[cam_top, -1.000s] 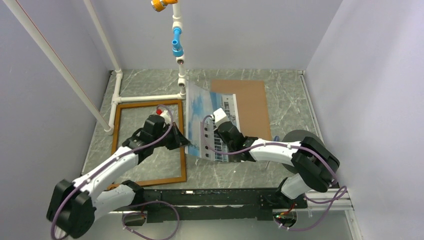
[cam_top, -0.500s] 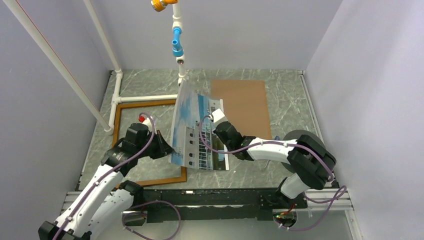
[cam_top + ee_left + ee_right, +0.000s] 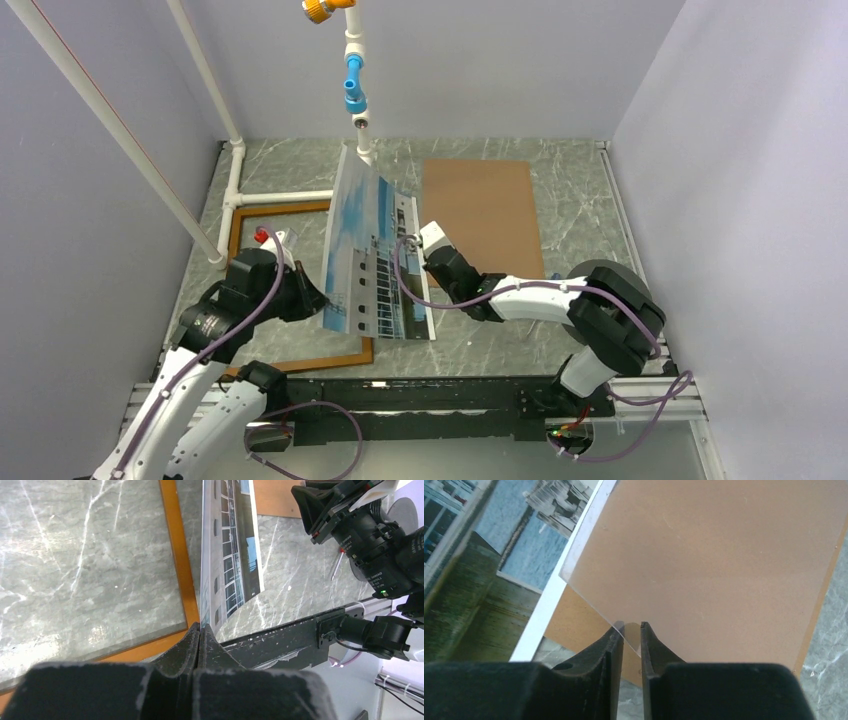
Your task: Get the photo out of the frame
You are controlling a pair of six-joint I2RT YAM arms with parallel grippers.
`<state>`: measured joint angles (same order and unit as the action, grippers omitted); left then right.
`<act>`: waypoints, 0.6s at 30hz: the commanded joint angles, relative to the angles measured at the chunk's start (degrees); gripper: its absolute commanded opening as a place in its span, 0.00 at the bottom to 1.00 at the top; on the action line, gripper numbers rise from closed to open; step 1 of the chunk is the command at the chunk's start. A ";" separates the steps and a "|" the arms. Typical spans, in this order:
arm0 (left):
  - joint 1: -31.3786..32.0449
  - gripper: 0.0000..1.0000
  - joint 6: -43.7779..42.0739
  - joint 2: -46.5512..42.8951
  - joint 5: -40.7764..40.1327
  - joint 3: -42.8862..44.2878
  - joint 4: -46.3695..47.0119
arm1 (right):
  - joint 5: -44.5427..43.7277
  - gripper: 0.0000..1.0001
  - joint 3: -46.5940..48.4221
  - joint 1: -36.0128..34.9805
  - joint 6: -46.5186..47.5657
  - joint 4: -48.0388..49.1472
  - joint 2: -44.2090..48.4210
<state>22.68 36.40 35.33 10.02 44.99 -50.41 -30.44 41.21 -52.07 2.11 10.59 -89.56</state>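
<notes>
The photo (image 3: 375, 250) of a white building under blue sky stands steeply tilted on its right edge, between the frame and the backing board. My left gripper (image 3: 318, 305) is shut on its lower left corner, and in the left wrist view the photo (image 3: 230, 555) runs edge-on into my left gripper (image 3: 200, 627). The reddish-brown frame (image 3: 233, 235) lies flat on the table to the left, its border (image 3: 175, 555) under the raised print. My right gripper (image 3: 424, 243) is at the photo's right edge. In the right wrist view my right gripper (image 3: 631, 630) has its jaws slightly apart around the edge of a clear sheet (image 3: 704, 555).
The plain brown backing board (image 3: 485, 215) lies flat to the right of the photo. White pipes (image 3: 285, 197) run along the back left, with an upright carrying a blue fitting (image 3: 355, 95). A black rail (image 3: 430, 395) lines the near edge, and walls close in on both sides.
My left arm has drawn back to the left with the photo's corner, tipping the print up steeper. The right gripper's jaws have parted a little.
</notes>
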 commanded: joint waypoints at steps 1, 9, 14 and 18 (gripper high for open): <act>-0.28 0.00 -1.92 -1.27 -2.83 4.38 -4.16 | -0.50 0.26 1.99 -1.06 -0.99 -0.29 -0.65; -0.26 0.00 -2.64 -0.83 -2.76 10.71 -7.19 | 2.50 0.83 4.19 -4.37 -6.11 -6.64 5.31; -0.35 0.00 -3.04 -0.48 -2.75 12.02 -7.85 | 7.08 0.99 5.02 -7.88 -10.89 -13.27 11.42; -0.36 0.00 -2.44 -0.48 -2.08 12.44 -7.33 | 8.77 1.00 6.07 -13.38 -13.32 -15.95 14.92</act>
<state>22.68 34.52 34.72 8.08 55.31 -58.02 -25.21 44.49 -60.62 -6.68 -1.30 -78.43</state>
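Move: The photo already hangs by its near-left corner from the left hand: its middle lies about 12 cm ahead, 9 cm right and some 5 cm below those fingers. Under it, the empty frame's middle is roughly 10 cm ahead, 4 cm left and 13 cm below that hand. From the right hand, the photo's middle is some 11 cm left, 3 cm ahead and 5 cm up; the brown backing with the clear sheet on it is centred about 10 cm ahead, 10 cm right, just below. The clear sheet's near edge, between the right fingers as they already part, is let go: they spread wide, and that hand draws back and left, rising about 5 cm once it is open, towards the photo's near-right corner, its left side rolling up slightly. Meanwhile the left hand keeps its pinch on the photo and lifts it roughly 5 cm, almost straight up. ##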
